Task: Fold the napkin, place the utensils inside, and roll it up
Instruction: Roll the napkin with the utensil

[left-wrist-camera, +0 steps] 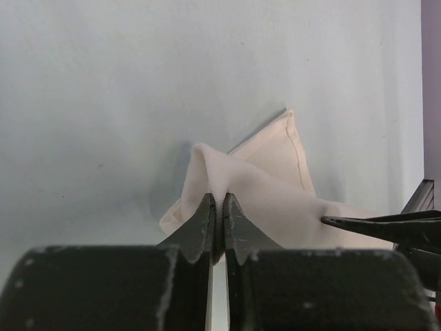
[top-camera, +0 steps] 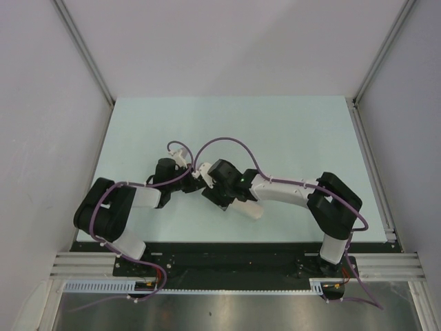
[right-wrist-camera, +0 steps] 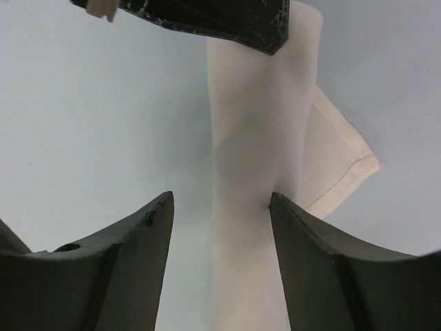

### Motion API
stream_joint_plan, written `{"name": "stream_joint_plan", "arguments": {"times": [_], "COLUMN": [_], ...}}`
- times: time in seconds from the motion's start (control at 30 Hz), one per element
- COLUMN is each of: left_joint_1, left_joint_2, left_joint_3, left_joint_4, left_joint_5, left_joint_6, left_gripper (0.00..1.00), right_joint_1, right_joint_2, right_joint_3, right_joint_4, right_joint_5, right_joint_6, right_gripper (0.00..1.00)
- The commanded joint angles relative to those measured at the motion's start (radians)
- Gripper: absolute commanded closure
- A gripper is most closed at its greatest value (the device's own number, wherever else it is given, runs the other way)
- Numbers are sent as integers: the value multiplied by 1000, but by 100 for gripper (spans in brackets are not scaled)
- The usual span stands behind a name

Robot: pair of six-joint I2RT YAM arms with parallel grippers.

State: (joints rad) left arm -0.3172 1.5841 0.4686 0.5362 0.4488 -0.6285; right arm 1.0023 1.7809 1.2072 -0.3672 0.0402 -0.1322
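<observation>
The napkin [left-wrist-camera: 275,186] is a cream cloth lying bunched into a loose roll on the pale table. My left gripper [left-wrist-camera: 219,198] is shut on a raised fold of it. In the right wrist view the napkin [right-wrist-camera: 251,138] runs as a long band between the jaws of my right gripper [right-wrist-camera: 220,200], which is open. Its right finger [right-wrist-camera: 303,234] touches the cloth and its left finger stands apart from it. In the top view both grippers, left [top-camera: 195,174] and right [top-camera: 210,193], meet at the table's middle and hide part of the napkin. The utensils are hidden or out of view.
The pale green table [top-camera: 289,131] is walled by white panels at the back and sides. A metal rail [top-camera: 372,172] runs along its right edge. Purple cables [top-camera: 227,141] loop above the wrists. The other gripper's finger [left-wrist-camera: 379,222] reaches in from the right of the left wrist view.
</observation>
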Motion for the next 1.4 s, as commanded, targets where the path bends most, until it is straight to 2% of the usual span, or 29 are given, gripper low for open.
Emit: {"name": "stream_joint_plan", "arguments": {"times": [0.0, 0.13, 0.2, 0.33, 0.43, 0.63, 0.83, 0.97, 1.07, 1.23, 1.37], "left_joint_1": [7, 7, 7, 9, 16, 32, 32, 32, 32, 32, 32], "left_joint_2": [7, 7, 5, -13, -30, -88, -156, -187, -213, -216, -193], "left_joint_3": [34, 42, 44, 51, 54, 39, -18, -41, -61, -79, -85], "left_joint_4": [-4, -1, 5, 2, -8, -38, -2, 4, 13, 39, 68], "left_joint_5": [-16, -6, -1, -12, -25, -50, -56, -52, -44, -10, 7], "left_joint_6": [0, 0, -4, -13, -13, 0, 21, 35, 50, 62, 58], "left_gripper": [96, 93, 88, 70, 60, 47, 39, 37, 36, 33, 32], "right_joint_1": [5, 2, -2, -27, -42, -94, -160, -203, -240, -292, -315], "right_joint_2": [28, 63, 75, 98, 104, 124, 160, 164, 167, 187, 213], "right_joint_3": [-9, -17, -20, -24, -34, -31, -2, 15, 23, 35, 55], "right_joint_4": [51, 57, 62, 65, 73, 68, 34, 5, -4, -7, -9], "right_joint_5": [50, 89, 98, 115, 110, 29, -183, -400, -546, -758, -849], "right_joint_6": [-20, -23, -23, -14, -14, -10, 2, 26, 60, 92, 103], "right_gripper": [37, 38, 37, 37, 37, 37, 42, 56, 60, 62, 62]}}
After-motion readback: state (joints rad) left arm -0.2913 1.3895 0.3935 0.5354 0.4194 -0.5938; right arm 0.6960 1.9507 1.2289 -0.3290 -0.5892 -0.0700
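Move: My right hand hovers open above the napkin roll. The roll's middle lies about 3 cm to my right, 1 cm ahead and 4 cm below, and a loose napkin corner sticks out some 5 cm straight ahead and 5 cm down. My left hand still pinches the roll's left end; from it, the roll's middle lies about 9 cm to the right, 4 cm back and 1 cm lower. I lower my right hand about 4 cm over the roll while reaching forward and slightly right, then draw back about 2 cm as I tip its fingertips towards my base, some 30 degrees, and narrow the fingers around the roll. Meanwhile my left hand opens wide, lets go of the left end and backs off upward some 3 cm, drifting left. ##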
